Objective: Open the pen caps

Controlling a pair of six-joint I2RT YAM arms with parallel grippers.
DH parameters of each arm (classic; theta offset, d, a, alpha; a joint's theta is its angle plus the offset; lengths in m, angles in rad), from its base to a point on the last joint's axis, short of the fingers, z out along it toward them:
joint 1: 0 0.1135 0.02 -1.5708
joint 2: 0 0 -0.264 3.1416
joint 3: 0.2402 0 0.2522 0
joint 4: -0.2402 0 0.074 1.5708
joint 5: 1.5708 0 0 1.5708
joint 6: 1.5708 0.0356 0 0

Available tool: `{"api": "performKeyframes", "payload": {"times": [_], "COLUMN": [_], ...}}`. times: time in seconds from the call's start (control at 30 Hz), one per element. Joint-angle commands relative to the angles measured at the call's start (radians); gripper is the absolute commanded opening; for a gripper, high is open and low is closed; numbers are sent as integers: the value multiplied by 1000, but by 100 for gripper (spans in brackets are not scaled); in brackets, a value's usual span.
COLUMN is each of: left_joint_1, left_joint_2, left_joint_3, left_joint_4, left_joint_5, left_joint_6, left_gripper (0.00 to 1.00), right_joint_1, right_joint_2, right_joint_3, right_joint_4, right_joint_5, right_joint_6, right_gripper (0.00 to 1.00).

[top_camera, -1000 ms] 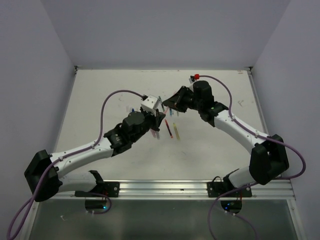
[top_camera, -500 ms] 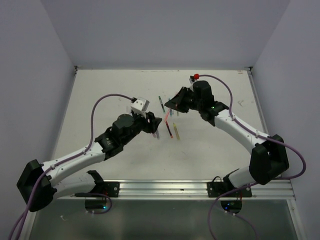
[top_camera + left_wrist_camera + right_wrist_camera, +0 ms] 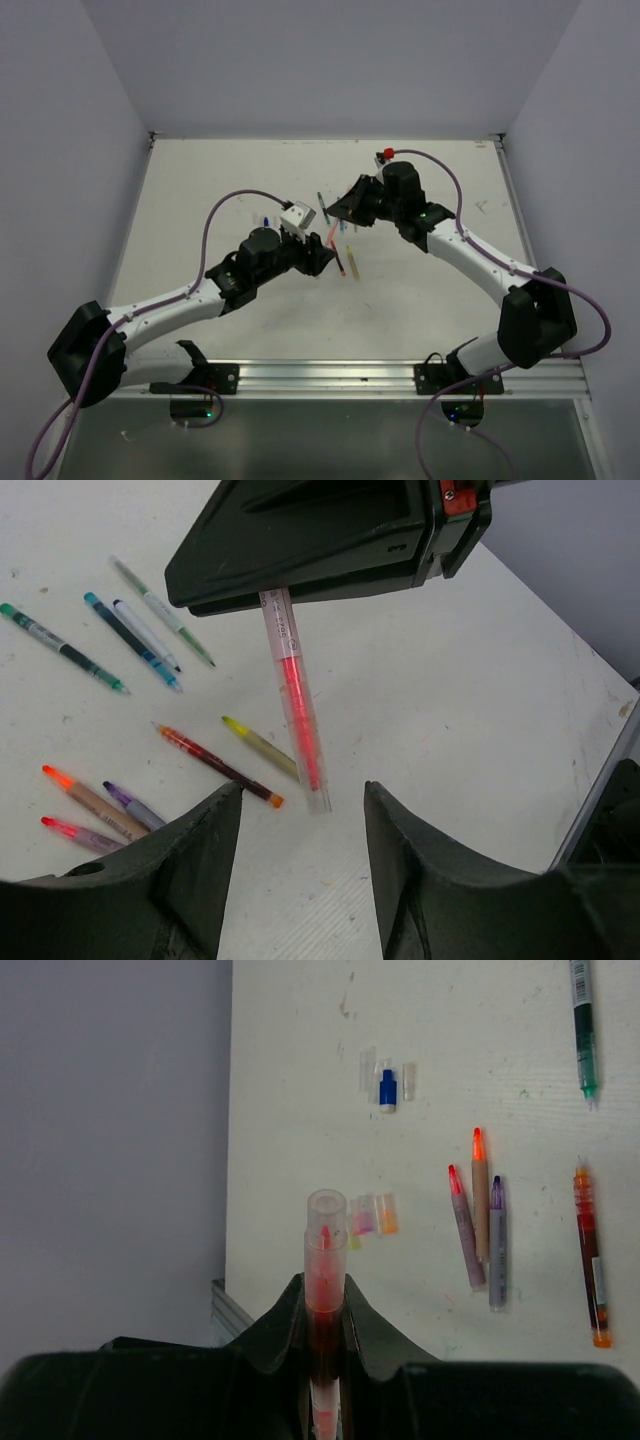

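Observation:
My right gripper [image 3: 323, 1290] [image 3: 340, 212] is shut on a red pen [image 3: 325, 1260] [image 3: 295, 700]. A clear pen cap [image 3: 325, 1218] sits over the pen's red tip, pointing away from the jaws. In the left wrist view the capped end [image 3: 318, 798] hangs just ahead of my left gripper [image 3: 303, 798] [image 3: 318, 255], which is open and holds nothing. Its fingers [image 3: 215, 820] stand either side of the pen's end without touching it. Loose pen caps, pink and orange [image 3: 373, 1215] and blue [image 3: 388, 1090], lie on the table.
Several uncapped pens lie on the white table [image 3: 200, 200]: teal [image 3: 60, 645], blue [image 3: 130, 640], green-tipped [image 3: 160, 610], dark red [image 3: 215, 765], yellow [image 3: 260, 748], orange [image 3: 95, 798] and purple [image 3: 135, 808]. Walls enclose the left, back and right sides.
My left gripper went from shut to open. It drew back to the left, then came forward toward the pen's capped end. The right arm and its pen stayed put.

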Motion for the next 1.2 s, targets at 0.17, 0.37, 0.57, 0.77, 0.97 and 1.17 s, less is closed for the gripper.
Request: {"api": "performKeyframes", "payload": {"times": [0.17, 0.37, 0.57, 0.77, 0.97, 1.17], "left_joint_1": [10, 19, 24, 25, 30, 42], "left_joint_2": [46, 57, 32, -74, -236, -242], "left_joint_3": [24, 50, -17, -135, -248, -267], "left_joint_4": [80, 53, 48, 53, 112, 165], "left_joint_5": [35, 46, 18, -16, 5, 101], "left_joint_6": [-36, -24, -31, -1, 18, 36], "left_gripper": [33, 0, 0, 0, 0, 0], "right_joint_1": [36, 50, 49, 55, 20, -22], "right_joint_2": [-13, 1, 79, 160, 212, 295], "right_joint_3": [30, 70, 182, 366, 449, 440], "right_joint_4": [15, -30, -59, -215, -218, 32], "right_joint_5": [-5, 48, 140, 333, 320, -51], "right_joint_6": [-29, -64, -47, -91, -159, 54], "right_gripper": [0, 0, 0, 0, 0, 0]}}
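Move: The clear cap end of the red pen sits nearly between the left hand's open fingers, about 1 cm ahead, 2 cm to the right and 2 cm below. From the right hand, which holds that pen, the cap is about 6 cm back, 2 cm left, roughly level. On the table some 15 cm below the left hand lie the dark red pen, 4 cm ahead and 2 cm right, and the yellow pen, 3 cm ahead and 5 cm right. Left fingers dip 1.5 cm and pinch the red pen's cap, then both hands carry it about 5 cm left. ##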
